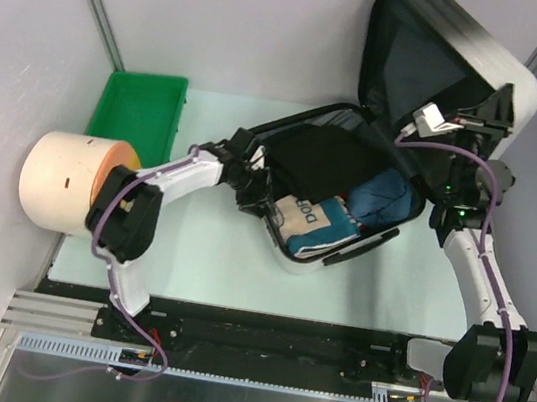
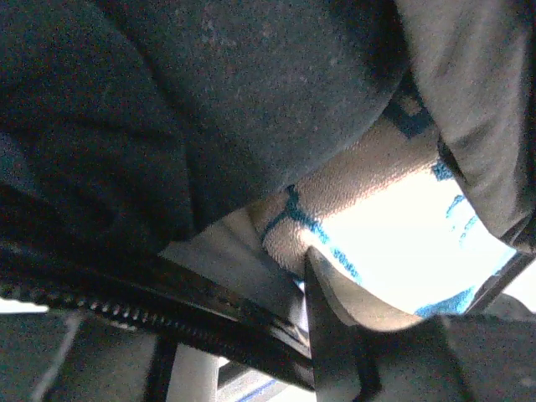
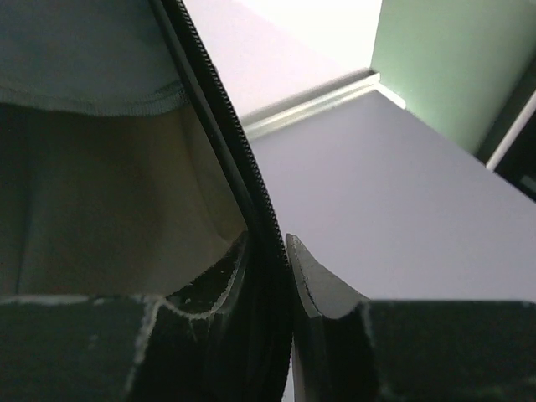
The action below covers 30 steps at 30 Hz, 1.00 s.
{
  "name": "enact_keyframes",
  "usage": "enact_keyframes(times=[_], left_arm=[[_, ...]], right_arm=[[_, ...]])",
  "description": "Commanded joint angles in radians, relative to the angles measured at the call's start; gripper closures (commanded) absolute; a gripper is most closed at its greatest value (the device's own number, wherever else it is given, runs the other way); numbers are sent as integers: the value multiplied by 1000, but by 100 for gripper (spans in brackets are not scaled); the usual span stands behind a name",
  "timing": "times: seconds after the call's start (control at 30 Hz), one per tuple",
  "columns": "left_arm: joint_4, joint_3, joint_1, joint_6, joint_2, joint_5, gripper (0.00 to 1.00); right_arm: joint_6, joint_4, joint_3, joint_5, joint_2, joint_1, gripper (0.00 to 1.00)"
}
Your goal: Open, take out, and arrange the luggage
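Observation:
The luggage (image 1: 472,60) lies open on the table, its lid raised at the back right and its base (image 1: 347,248) holding folded clothes. My right gripper (image 1: 444,121) is shut on the lid's zipper rim (image 3: 222,117), one finger on each side of it. My left gripper (image 1: 261,196) reaches over the base's left rim. In the left wrist view both fingers show, one pressed against a cream towel with blue print (image 2: 335,201) under a black garment (image 2: 234,100). The other finger is on the other side of the rim.
Inside the base lie a black garment (image 1: 325,159), a blue garment (image 1: 385,198) and the cream towel (image 1: 311,223). A green tray (image 1: 140,111) stands at the back left and a cream cylinder (image 1: 64,181) at the left. Grey walls close in both sides.

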Motion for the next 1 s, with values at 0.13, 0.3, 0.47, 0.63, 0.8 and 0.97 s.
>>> enact_keyframes(times=[0.13,0.3,0.47,0.63,0.8,0.97], left_arm=[[384,413,-77,174,235,131,68],[384,566,-82,193,345,175,67],[381,687,-102,246,434,189,66],[381,721,-102,248,464,160,63],[379,723,-99,243,469,160,62],[379,723,-99,251,458,152,60]], right_arm=[[56,-1,43,-57,43,-315,100],[56,-4,50,-77,64,-394,100],[-31,3,55,-21,109,-378,100],[-114,-40,57,81,98,-325,99],[-188,-72,58,177,101,-329,97],[-185,-161,73,246,101,-354,96]])
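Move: The left fingers already pinch the left rim of the luggage's open lower half, whose middle lies about 15 cm to their right and 7 cm ahead, slightly below. Inside, the beige-and-blue towel is some 11 cm right and 2 cm back, and the black cloth 11 cm right and 13 cm ahead. The right hand, high up on the lid's rim, has that lower half about 29 cm to its left, 2 cm back and 44 cm below; the blue cloth is 19 cm left and 4 cm back. Keeping its pinch on the rim, the left hand pushes the luggage's lower half about 13 cm forward and 10 cm to the right almost level, swinging clockwise and tipping the fingers forward by under 20 degrees before it comes to a stop. Meanwhile the right hand, still gripping the raised lid's rim, carries the lid quickly some 15 cm to the right, towards the right side wall, then holds about there while its wrist keeps turning clockwise, nearly 30 degrees in all. ##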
